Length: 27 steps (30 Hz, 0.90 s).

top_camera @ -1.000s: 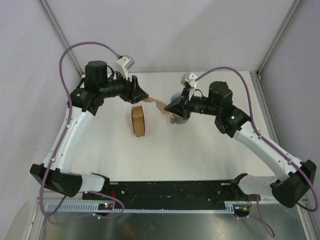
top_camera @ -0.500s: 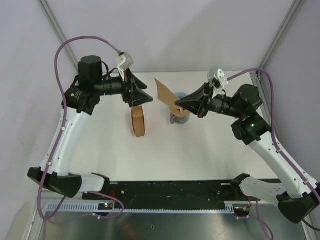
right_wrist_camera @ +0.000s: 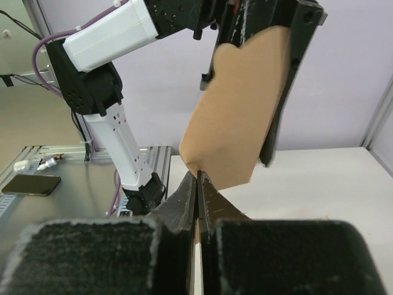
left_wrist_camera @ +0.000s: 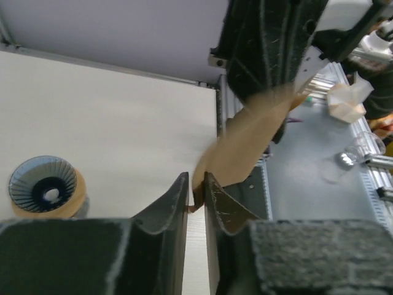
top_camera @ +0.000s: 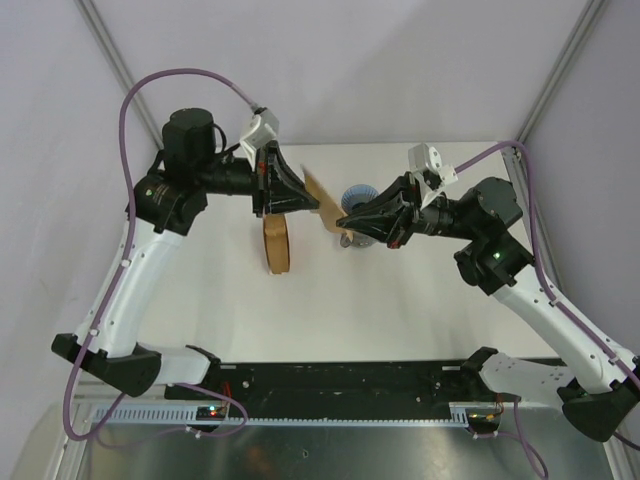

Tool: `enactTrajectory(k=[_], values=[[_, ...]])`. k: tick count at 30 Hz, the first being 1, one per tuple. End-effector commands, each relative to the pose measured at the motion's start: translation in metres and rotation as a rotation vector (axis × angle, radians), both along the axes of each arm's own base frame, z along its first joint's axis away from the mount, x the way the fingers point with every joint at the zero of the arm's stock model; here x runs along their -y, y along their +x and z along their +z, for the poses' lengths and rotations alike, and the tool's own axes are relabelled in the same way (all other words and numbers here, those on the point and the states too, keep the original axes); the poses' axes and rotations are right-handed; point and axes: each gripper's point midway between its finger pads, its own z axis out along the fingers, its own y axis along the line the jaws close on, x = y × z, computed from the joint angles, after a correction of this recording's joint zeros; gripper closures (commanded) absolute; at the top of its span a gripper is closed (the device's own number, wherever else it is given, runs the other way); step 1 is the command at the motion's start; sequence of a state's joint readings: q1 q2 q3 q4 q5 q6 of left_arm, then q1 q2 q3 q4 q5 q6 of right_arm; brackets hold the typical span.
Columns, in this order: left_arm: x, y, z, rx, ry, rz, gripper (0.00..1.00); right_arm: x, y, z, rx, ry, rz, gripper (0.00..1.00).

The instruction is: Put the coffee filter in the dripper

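Note:
The coffee filter (top_camera: 327, 213), a thin brown paper sheet, hangs in the air between my two grippers, above the table. My right gripper (right_wrist_camera: 198, 178) is shut on its lower corner (right_wrist_camera: 236, 117). My left gripper (left_wrist_camera: 196, 184) has come in from the opposite side. Its jaws stand narrowly apart with the edge of the filter (left_wrist_camera: 245, 144) pinched between the tips. The dripper (top_camera: 358, 194), a blue ribbed cone in a tan wooden collar, stands just behind my right gripper (top_camera: 341, 222). In the left wrist view the dripper (left_wrist_camera: 44, 186) shows from above with nothing in it.
A thick upright stack of brown filters (top_camera: 277, 242) stands on the table below my left gripper (top_camera: 318, 206). The dripper rests on a glass jug (top_camera: 347, 238). Metal frame posts rise at the table's back corners. A phone (right_wrist_camera: 31, 183) lies on the metal bench beside the table.
My right gripper has lifted the filter higher. My left gripper has moved right to meet it and narrowed its jaws onto the filter's edge.

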State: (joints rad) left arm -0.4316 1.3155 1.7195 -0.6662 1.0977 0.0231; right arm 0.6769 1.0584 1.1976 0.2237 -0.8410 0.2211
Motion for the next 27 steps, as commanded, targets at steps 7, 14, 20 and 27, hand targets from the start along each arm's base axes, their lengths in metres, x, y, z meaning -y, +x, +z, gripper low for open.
enactTrajectory(k=[7, 14, 20, 27], values=[[-0.005, -0.041, 0.015, -0.032, -0.047, -0.132, 1.0, -0.003, 0.004, 0.0, -0.017, 0.002, -0.007, 1.0], [-0.011, -0.034, -0.015, -0.064, -0.006, -0.063, 1.0, 0.001, 0.03, -0.028, -0.108, -0.082, -0.154, 0.61], [-0.014, -0.024, -0.039, -0.053, 0.044, -0.02, 1.0, 0.008, 0.041, -0.042, -0.121, -0.135, -0.252, 0.47], [-0.022, -0.005, -0.077, -0.076, 0.165, 0.091, 1.0, 0.018, 0.056, -0.051, -0.097, -0.175, -0.361, 0.4]])
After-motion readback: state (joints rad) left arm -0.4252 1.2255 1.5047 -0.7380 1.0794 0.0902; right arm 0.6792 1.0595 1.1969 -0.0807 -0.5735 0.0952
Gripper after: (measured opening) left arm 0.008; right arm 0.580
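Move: The coffee filter hangs in the right hand's pinch and reaches between the left hand's closing fingers, its middle some 3 cm right of the left hand, 1 cm back and 1 cm above. From the left hand the dripper stands about 16 cm ahead, 9 cm right and 29 cm below, the filter holder roughly 12 cm ahead, 10 cm left and 35 cm below. The filter's middle is about 3 cm ahead and 3 cm left of the right hand, 1 cm lower. The left hand pinches the filter and sinks about 6 cm; the right lets go, moving down and forward. ##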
